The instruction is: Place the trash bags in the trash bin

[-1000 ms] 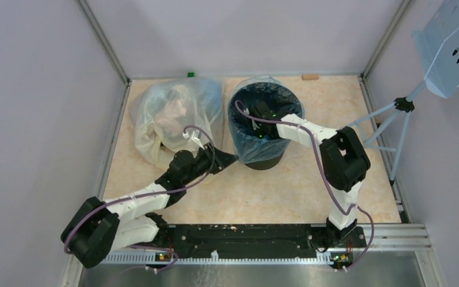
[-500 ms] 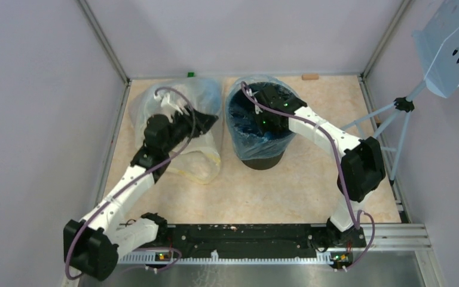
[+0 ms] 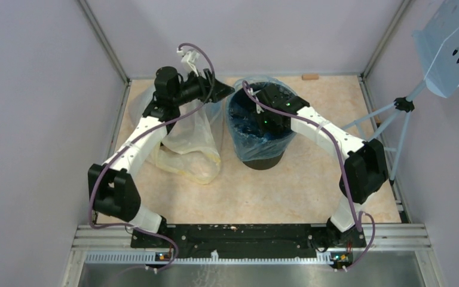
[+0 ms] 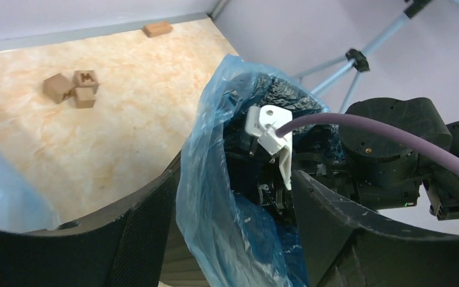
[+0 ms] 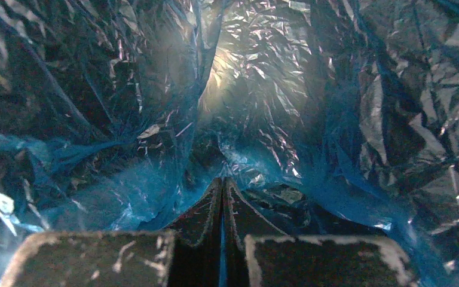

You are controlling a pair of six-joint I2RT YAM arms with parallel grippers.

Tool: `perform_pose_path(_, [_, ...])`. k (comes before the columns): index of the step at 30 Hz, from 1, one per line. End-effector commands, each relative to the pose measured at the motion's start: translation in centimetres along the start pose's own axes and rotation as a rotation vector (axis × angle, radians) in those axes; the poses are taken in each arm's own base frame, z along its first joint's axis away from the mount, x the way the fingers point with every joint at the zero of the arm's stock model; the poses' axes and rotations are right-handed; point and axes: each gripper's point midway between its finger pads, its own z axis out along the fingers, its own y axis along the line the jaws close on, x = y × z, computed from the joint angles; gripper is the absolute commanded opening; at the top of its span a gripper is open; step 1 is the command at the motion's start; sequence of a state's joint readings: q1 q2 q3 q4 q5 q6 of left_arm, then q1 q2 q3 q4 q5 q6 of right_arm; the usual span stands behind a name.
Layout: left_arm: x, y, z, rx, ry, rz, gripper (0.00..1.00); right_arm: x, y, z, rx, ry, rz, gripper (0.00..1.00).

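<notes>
The trash bin (image 3: 267, 162) is a black ribbed wastebasket at the back centre, lined by the blue trash bag (image 3: 252, 147), whose film drapes over its rim. My left gripper (image 3: 223, 93) hangs at the bin's left rim, open. In the left wrist view its fingers (image 4: 137, 239) straddle a raised edge of the trash bag (image 4: 215, 173) without closing on it. My right gripper (image 5: 222, 186) is down inside the bin, shut, its tips pressed against the crinkled trash bag (image 5: 263, 89). From above only its wrist (image 3: 273, 106) shows.
A large clear yellowish bag (image 3: 186, 143) lies left of the bin, under my left arm. Small wooden blocks (image 4: 72, 88) sit on the floor behind the bin, another (image 3: 310, 76) by the back wall. A blue tripod stand (image 3: 394, 113) is at the right wall.
My left arm swung up from the bin's front-left to its back-left rim, and its jaws opened wider. My right arm moved up, still shut inside the bin.
</notes>
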State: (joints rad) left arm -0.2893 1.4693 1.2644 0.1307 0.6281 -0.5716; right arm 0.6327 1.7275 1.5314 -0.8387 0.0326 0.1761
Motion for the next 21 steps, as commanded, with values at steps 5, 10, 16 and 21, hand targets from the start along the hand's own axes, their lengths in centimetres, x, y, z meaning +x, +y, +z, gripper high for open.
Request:
perform_pose_path(5, [-1.3, -0.1, 3.7, 0.16, 0.099, 0.141, 0.66, -1.0, 0.5, -1.5, -0.017, -0.058, -0.009, 0.0])
perform_pose_path(10, [-0.1, 0.7, 5.3, 0.225, 0.133, 0.053, 0.62, -1.0, 0.4, -1.4, -0.014, -0.056, -0.013, 0.0])
perform_pose_path(16, [0.0, 1.2, 6.3, 0.252, 0.135, 0.021, 0.44, -0.8, 0.5, -1.2, -0.017, -0.049, -0.02, 0.0])
perform_pose_path(21, [-0.1, 1.5, 6.4, 0.284, 0.127, -0.024, 0.14, -0.6, 0.5, -1.3, -0.025, -0.042, -0.035, 0.0])
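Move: The left hand's open fingers are just short of the blue bag's rim on the bin's far-left side, some 4 cm ahead, 5 cm to the right and 4 cm lower. The bin mouth's middle lies about 9 cm right, 6 cm back and 3 cm below; the white bag about 18 cm left, 4 cm ahead and 25 cm below. From the right hand, shut inside the bin, that rim is some 9 cm ahead, 8 cm left and 15 cm up. The left hand goes about 5 cm right and forward, sinks slightly, and closes to pinch the blue bag's rim. ##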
